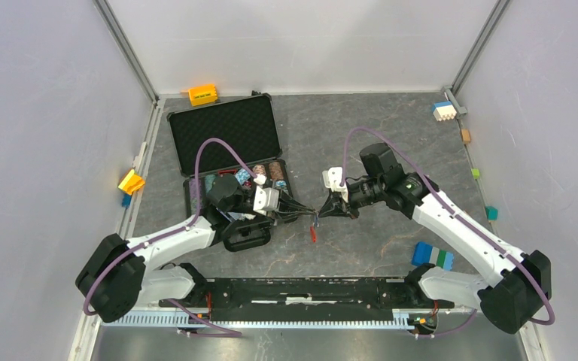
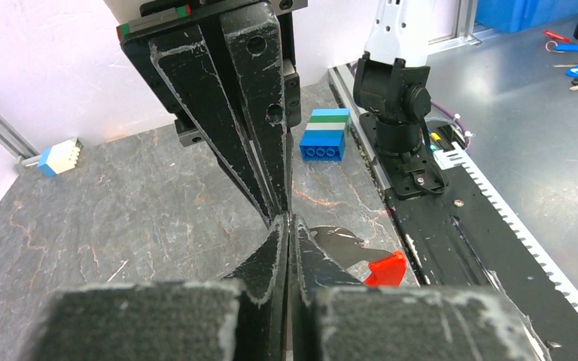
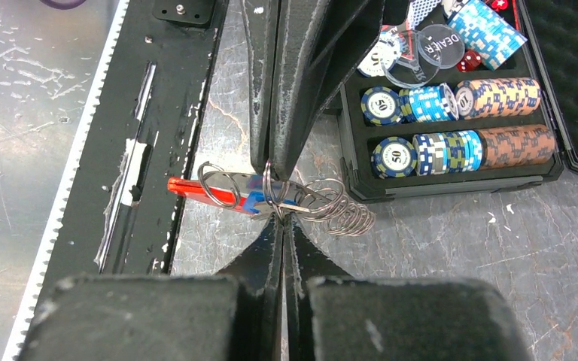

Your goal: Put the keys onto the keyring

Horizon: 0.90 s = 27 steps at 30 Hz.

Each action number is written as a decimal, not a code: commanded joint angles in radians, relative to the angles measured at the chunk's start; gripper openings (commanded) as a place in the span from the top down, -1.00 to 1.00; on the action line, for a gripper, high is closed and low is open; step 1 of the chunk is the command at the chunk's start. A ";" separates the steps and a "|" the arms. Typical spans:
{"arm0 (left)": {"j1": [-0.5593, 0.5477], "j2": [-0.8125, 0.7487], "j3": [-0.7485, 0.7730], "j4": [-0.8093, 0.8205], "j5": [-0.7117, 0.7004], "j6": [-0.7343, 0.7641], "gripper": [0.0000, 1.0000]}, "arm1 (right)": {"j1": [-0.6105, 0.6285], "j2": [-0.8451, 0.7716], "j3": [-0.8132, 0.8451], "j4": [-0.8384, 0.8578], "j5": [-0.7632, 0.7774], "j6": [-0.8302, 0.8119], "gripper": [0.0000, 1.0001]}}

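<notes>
The keyring [image 3: 340,212], a string of silvery rings and wire coils with a red strip [image 3: 190,187], hangs well above the table between both grippers. A key with a blue head [image 3: 259,202] hangs among the rings. My right gripper [image 3: 281,218] is shut, pinching an edge-on ring at its tips, and the key's blade lies across them. My left gripper's fingers [image 3: 301,75] come in roughly level from the opposite side, shut at the rings. In the left wrist view the left gripper [image 2: 287,220] is shut, with a silvery blade and red end [image 2: 386,269] beside it. From above, the two grippers [image 1: 310,213] [image 1: 330,211] meet tip to tip.
An open black case [image 1: 226,135] of poker chips [image 3: 451,147] lies just left of the grippers. A blue-and-green block [image 1: 433,256] sits near the right arm's base. Small blocks [image 1: 203,94] [image 1: 443,110] [image 1: 131,181] line the walls. The black base rail [image 1: 301,289] runs along the near edge.
</notes>
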 commanded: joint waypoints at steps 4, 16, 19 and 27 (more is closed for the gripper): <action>0.002 0.009 0.000 0.081 0.050 -0.027 0.96 | -0.003 0.018 -0.008 0.026 -0.041 -0.016 1.00; 0.002 0.013 -0.001 0.092 0.046 -0.034 0.95 | 0.009 0.025 -0.009 0.046 -0.047 -0.005 0.60; 0.002 0.010 -0.006 0.087 0.046 -0.028 0.95 | 0.009 -0.001 -0.010 0.032 -0.029 -0.029 0.29; 0.011 0.013 -0.008 0.118 0.032 -0.083 0.95 | 0.008 -0.108 -0.023 0.018 -0.026 -0.078 0.15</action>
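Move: The split ring I am working on is at both sets of fingertips: still pinched in my left hand, and about 1 cm to the left of my right hand point. From my right hand, the blue key tag hangs roughly 1 cm back, 1 cm left and 2 cm below. The red tag is some 4 cm back, 1 cm left and 5 cm lower, and the chip case's middle lies about 21 cm left and 3 cm ahead, some 17 cm down. I keep the rings pinched in my left hand, which stays almost still. With my shut right fingers at the ring I ease down and left by barely 1 cm, then spread them to nearly half open, releasing the ring, and lift about 1.5 cm with a slight backward drift and roll of the hand. ##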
